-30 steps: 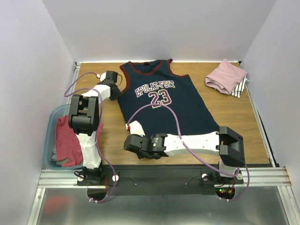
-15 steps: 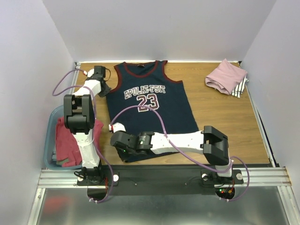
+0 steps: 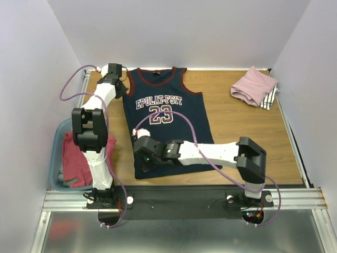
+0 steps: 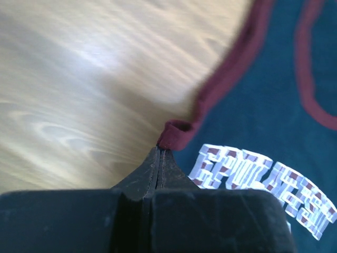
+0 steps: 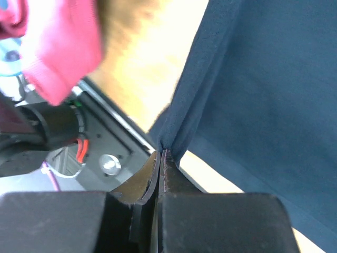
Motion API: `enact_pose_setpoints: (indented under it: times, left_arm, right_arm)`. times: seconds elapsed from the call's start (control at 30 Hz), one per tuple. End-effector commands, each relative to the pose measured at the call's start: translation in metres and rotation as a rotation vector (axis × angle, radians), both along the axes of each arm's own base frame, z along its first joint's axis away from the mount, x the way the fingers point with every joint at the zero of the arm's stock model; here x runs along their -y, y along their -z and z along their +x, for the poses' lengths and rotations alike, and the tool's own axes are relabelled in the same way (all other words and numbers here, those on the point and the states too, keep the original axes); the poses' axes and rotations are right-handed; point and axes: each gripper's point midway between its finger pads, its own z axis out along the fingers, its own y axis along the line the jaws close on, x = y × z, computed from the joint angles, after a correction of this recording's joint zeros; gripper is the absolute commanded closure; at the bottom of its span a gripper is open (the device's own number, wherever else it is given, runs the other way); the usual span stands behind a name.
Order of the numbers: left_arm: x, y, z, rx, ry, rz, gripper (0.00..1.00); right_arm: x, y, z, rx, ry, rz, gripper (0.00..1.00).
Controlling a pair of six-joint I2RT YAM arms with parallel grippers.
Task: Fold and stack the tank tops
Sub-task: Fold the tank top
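A navy tank top (image 3: 174, 129) with maroon trim and a white "23" lies flat on the wooden table, chest upward. My left gripper (image 3: 124, 88) is shut on the maroon trim (image 4: 176, 132) of its left armhole; its tips (image 4: 160, 149) pinch a small fold. My right gripper (image 3: 140, 162) is shut on the navy hem corner (image 5: 176, 134) at the near left, its tips (image 5: 160, 154) pressed together on the cloth. A folded pink tank top (image 3: 254, 85) sits on a white black-striped one (image 3: 270, 99) at the far right. Red tank tops (image 3: 73, 158) fill the tub.
A translucent teal tub (image 3: 57, 141) stands on the table's near left corner beside the left arm's base. The metal rail (image 3: 179, 197) runs along the near edge, close under the right gripper. Bare wood (image 3: 247, 132) shows right of the jersey.
The jersey has slid left across the table with both grippers. The left gripper closed on the armhole trim and moved toward the far left corner; the right arm swung left with the hem.
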Motion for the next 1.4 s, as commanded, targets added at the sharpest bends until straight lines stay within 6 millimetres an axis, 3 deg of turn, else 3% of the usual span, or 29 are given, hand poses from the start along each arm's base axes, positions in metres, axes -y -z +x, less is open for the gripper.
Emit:
enact_pose_setpoints:
  times: [0.0,0.17,0.23,0.27,0.3,0.33,0.53,0.77,1.0,1.07,1.1,1.13,1.2,1.27,1.37]
  left_arm:
    - [0.024,-0.026,0.022,0.084,0.023,0.010,1.00]
    - [0.072,-0.028,0.035,0.100,0.089,0.004,1.00]
    - [0.085,-0.018,0.038,0.085,0.104,0.007,1.00]
    - [0.093,-0.024,0.042,0.101,0.110,0.002,1.00]
    - [0.104,-0.016,0.042,0.086,0.128,0.002,1.00]
    - [0.112,-0.019,0.044,0.093,0.132,-0.006,1.00]
    - [0.147,-0.004,0.047,0.075,0.174,-0.011,1.00]
    - [0.163,0.006,0.047,0.065,0.190,-0.015,1.00]
    - [0.165,0.015,0.044,0.051,0.200,-0.009,1.00]
    - [0.167,0.017,0.044,0.053,0.210,-0.013,1.00]
    - [0.168,0.014,0.045,0.060,0.218,-0.016,0.94]
    - [0.172,0.010,0.044,0.069,0.236,-0.027,0.78]
    - [0.175,-0.006,0.047,0.114,0.268,-0.029,0.59]
    - [0.183,-0.024,0.050,0.168,0.312,-0.047,0.52]
    - [0.192,-0.059,0.053,0.248,0.371,-0.064,0.47]
  right_arm:
    - [0.016,-0.028,0.011,0.000,0.051,0.088,1.00]
    - [0.047,-0.019,0.019,-0.001,0.118,0.080,1.00]
    - [0.061,-0.007,0.019,-0.008,0.146,0.056,1.00]
    - [0.065,-0.004,0.021,-0.004,0.161,0.054,1.00]
    - [0.070,-0.008,0.022,-0.005,0.177,0.065,0.99]
    - [0.078,0.000,0.022,-0.001,0.193,0.048,1.00]
    - [0.103,0.009,0.026,0.011,0.261,0.032,1.00]
    - [0.124,0.026,0.032,0.021,0.313,-0.006,1.00]
    - [0.132,0.043,0.031,0.014,0.335,-0.036,0.99]
    - [0.135,0.044,0.032,0.021,0.353,-0.039,0.94]
    - [0.137,0.043,0.032,0.021,0.355,-0.037,0.90]
    - [0.138,0.040,0.032,0.022,0.362,-0.030,0.79]
    - [0.143,0.031,0.033,0.035,0.375,-0.004,0.56]
    - [0.152,0.023,0.037,0.066,0.403,-0.003,0.45]
    - [0.172,-0.008,0.051,0.149,0.478,0.021,0.32]
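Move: At the shirt's left side, the left hand pinches the armhole edge; its target, the middle of the lettering, lies about 18 cm to the right, 1 ahead and 9 below. The number 23 is 19 cm right and 7 back, the neckline 17 cm right and 13 ahead. The right hand grips the hem's left corner; the middle of the hem lies some 16 cm right, 1 back and 7 below. The red cloth is about 29 cm left of it and 4 ahead. Carrying the raised left edge of the tank top across its front, both hands sweep right together, the left some 18 cm towards the middle of the lettering and the right about 16 cm towards mid-hem, sinking about 4 to 5 cm on the way and turning 15 to 20 degrees clockwise. Near the end both sets of fingers open, let the edge go and begin to rise. ##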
